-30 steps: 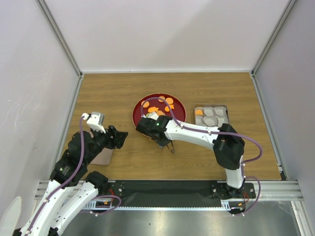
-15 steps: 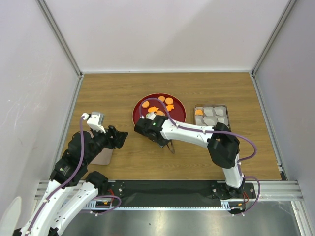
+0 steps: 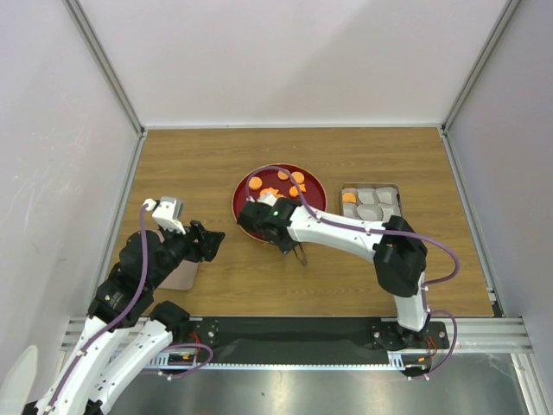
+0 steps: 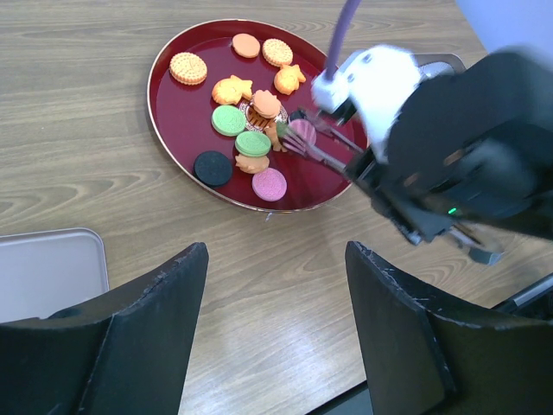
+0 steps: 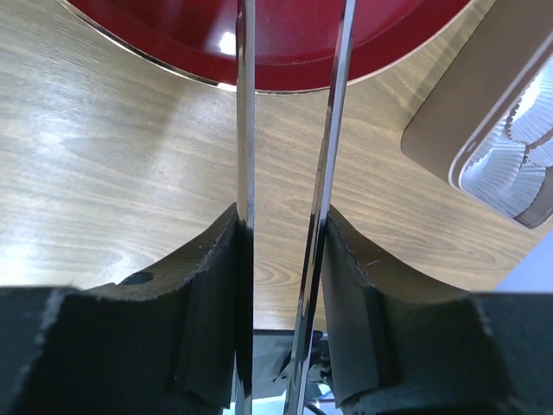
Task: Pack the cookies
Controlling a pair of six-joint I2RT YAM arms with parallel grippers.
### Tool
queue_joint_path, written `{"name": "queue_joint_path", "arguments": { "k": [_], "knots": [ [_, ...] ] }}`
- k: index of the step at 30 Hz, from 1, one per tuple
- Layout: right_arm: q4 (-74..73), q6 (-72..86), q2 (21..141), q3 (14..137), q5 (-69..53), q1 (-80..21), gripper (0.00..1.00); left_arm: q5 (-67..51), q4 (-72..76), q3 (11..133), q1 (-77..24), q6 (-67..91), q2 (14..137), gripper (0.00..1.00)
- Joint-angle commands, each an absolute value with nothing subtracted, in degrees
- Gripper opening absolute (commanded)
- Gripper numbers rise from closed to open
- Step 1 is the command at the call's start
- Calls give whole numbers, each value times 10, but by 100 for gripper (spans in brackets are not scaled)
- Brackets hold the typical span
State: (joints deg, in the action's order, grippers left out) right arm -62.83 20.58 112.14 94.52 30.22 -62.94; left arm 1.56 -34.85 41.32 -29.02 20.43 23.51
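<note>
The cookies (image 4: 229, 119) lie on a dark-red plate (image 4: 173, 112): orange, green, pink and black rounds and a few orange fish shapes. My right gripper (image 5: 281, 251) is shut on metal tongs (image 5: 331, 130). In the left wrist view the tongs' tips (image 4: 298, 143) reach over the plate beside an orange cookie (image 4: 265, 105); I cannot tell if they touch it. My left gripper (image 4: 276, 259) is open and empty over bare wood, near-left of the plate (image 3: 311, 194). The right gripper (image 3: 275, 226) sits at the plate's near edge.
A rectangular metal tin (image 3: 371, 201) with paper cups stands right of the plate and holds one orange cookie (image 3: 348, 197). A flat grey lid (image 3: 181, 275) lies under the left arm. White walls enclose the table.
My right gripper with the tongs shifted slightly left, then back right and a little farther onto the plate. The left arm has not moved.
</note>
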Motion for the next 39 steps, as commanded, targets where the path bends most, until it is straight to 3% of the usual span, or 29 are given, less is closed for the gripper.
{"name": "queue_joint_path", "arguments": {
  "k": [1, 12, 23, 27, 39],
  "knots": [
    [-616, 199, 1061, 954, 296, -617, 38, 23, -330, 418, -293, 192, 232, 71],
    [-575, 203, 937, 889, 246, -553, 38, 22, -330, 417, -293, 192, 229, 71],
    [-495, 199, 757, 718, 178, -337, 38, 12, -326, 417, -293, 191, 229, 71],
    [-474, 187, 737, 668, 132, -246, 37, 11, -325, 416, -293, 190, 229, 71],
    [-425, 176, 758, 626, 89, -187, 38, 10, -326, 415, -293, 189, 229, 72]
  ]
}}
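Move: The pink cookie is already pinched in the tips of the tongs, about 5 cm ahead of the right hand, 2 cm to its left and 8 cm lower. The likely empty liner, middle of the box's back row, lies some 11 cm ahead, 18 cm right and 8 cm below; the orange cookie sits about 4 cm left of that liner. The plate's middle is 8 cm ahead, 4 cm left of the hand and 9 cm lower. From the left hand the liner is roughly 14 cm ahead, 37 cm right and 22 cm down. The pink cookie, kept pinched in the tongs, is carried by the right hand up about 7 cm from the plate and swept some 21 cm right and 5 cm forward to the box. The wrist turns clockwise by roughly 35 degrees and rolls its left side up; over the box the hand sinks 3 to 4 cm, grip unchanged. ##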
